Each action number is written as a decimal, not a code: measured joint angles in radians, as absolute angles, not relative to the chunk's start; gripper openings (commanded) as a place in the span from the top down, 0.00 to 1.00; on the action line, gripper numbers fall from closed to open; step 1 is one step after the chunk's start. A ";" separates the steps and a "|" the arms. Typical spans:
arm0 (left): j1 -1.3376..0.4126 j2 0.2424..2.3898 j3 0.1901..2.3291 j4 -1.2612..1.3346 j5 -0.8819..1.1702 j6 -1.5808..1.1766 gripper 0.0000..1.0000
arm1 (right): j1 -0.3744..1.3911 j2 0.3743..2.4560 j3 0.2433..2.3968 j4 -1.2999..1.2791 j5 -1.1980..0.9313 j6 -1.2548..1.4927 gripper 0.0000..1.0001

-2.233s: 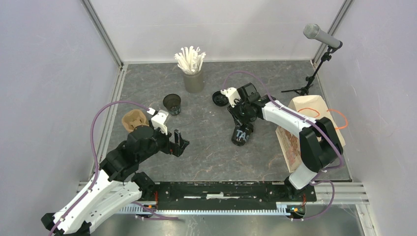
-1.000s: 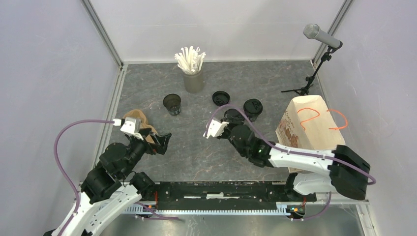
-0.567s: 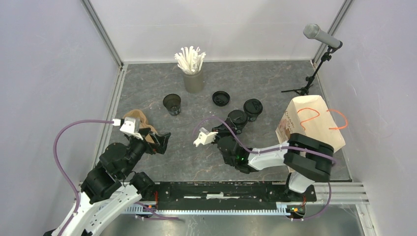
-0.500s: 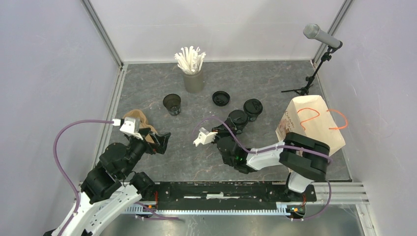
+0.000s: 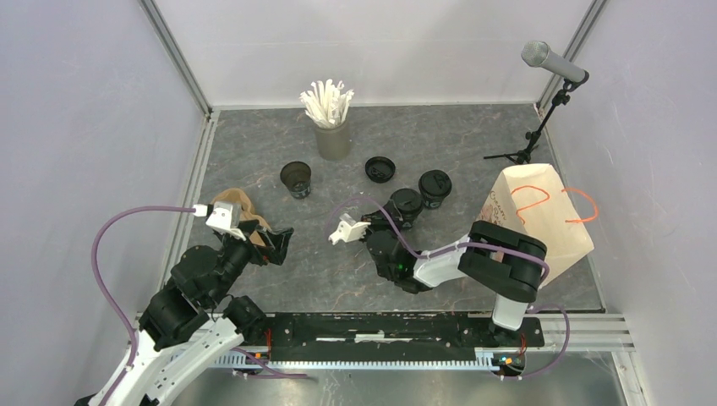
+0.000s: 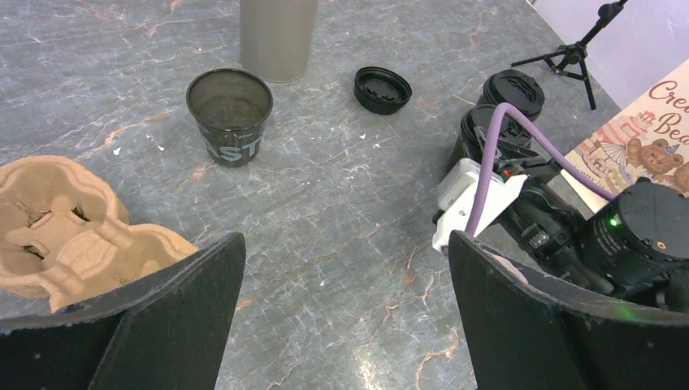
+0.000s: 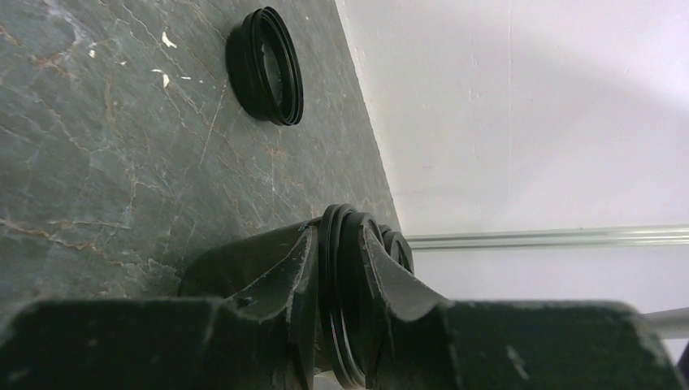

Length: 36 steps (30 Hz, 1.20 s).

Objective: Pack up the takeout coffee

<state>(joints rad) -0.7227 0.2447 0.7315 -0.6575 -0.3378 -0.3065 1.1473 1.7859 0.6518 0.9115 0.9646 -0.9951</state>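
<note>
Two lidded black takeout coffee cups stand side by side, one (image 5: 435, 188) further back and one (image 5: 407, 205) nearer. My right gripper (image 5: 396, 218) lies low along the table and is shut on the nearer cup's lid (image 7: 345, 284), one finger on the cup's side and the other over the lid's top. The other lidded cup (image 7: 398, 248) peeks out just behind it. An open black cup (image 5: 296, 179) stands at mid left, and a loose black lid (image 5: 380, 169) lies on the table. My left gripper (image 6: 345, 244) hangs open above bare table, empty, beside the brown pulp carrier (image 6: 65, 231).
A grey cup of white straws (image 5: 332, 127) stands at the back. A paper bag (image 5: 541, 211) with orange handles sits at the right, and a microphone stand (image 5: 533, 139) stands behind it. The right arm's purple cable (image 6: 508, 150) loops over the cups.
The right arm's wrist and forearm have swung left and lower, with the gripper staying on the nearer lidded cup. The left arm has risen and shifted a little.
</note>
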 measured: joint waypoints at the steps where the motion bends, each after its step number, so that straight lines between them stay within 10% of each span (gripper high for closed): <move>1: -0.723 0.245 0.732 -0.657 -0.339 -0.307 0.00 | 1.138 1.790 0.653 0.913 0.963 -0.990 0.75; 16: -0.723 0.251 0.732 -0.658 -0.340 -0.307 0.00 | 1.060 1.870 0.689 0.999 0.925 -0.983 0.69; 36: -0.723 0.270 0.732 -0.659 -0.340 -0.307 0.00 | 1.056 1.758 0.693 0.892 0.872 -0.867 0.30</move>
<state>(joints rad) -0.7227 0.2703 0.7319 -0.6594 -0.3401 -0.3065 1.0557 1.7580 0.6926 0.8925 0.8722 -0.8673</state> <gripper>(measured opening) 0.997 0.655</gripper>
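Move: The right fingers still grip the lidded coffee cup at its lid rim, the cup's middle about 3 cm ahead, 3 cm right and 4 cm below the hand point. The other lidded cup stands some 10 cm to the hand's right and 5 cm ahead; the loose lid lies roughly 9 cm ahead, 3 cm left and 8 cm below. From the left hand, the gripped cup is about 30 cm right, 14 cm ahead and 19 cm below. Still pinching the lidded cup at its rim, the right hand eases it forward about 3 cm, edging slightly right and down, beside the other lidded cup. The grip then slackens and the fingers open from about a quarter to two-thirds, letting go of the rim; at the end the hand starts to rise, by 2 cm, rolling its left side up some 10 degrees. ##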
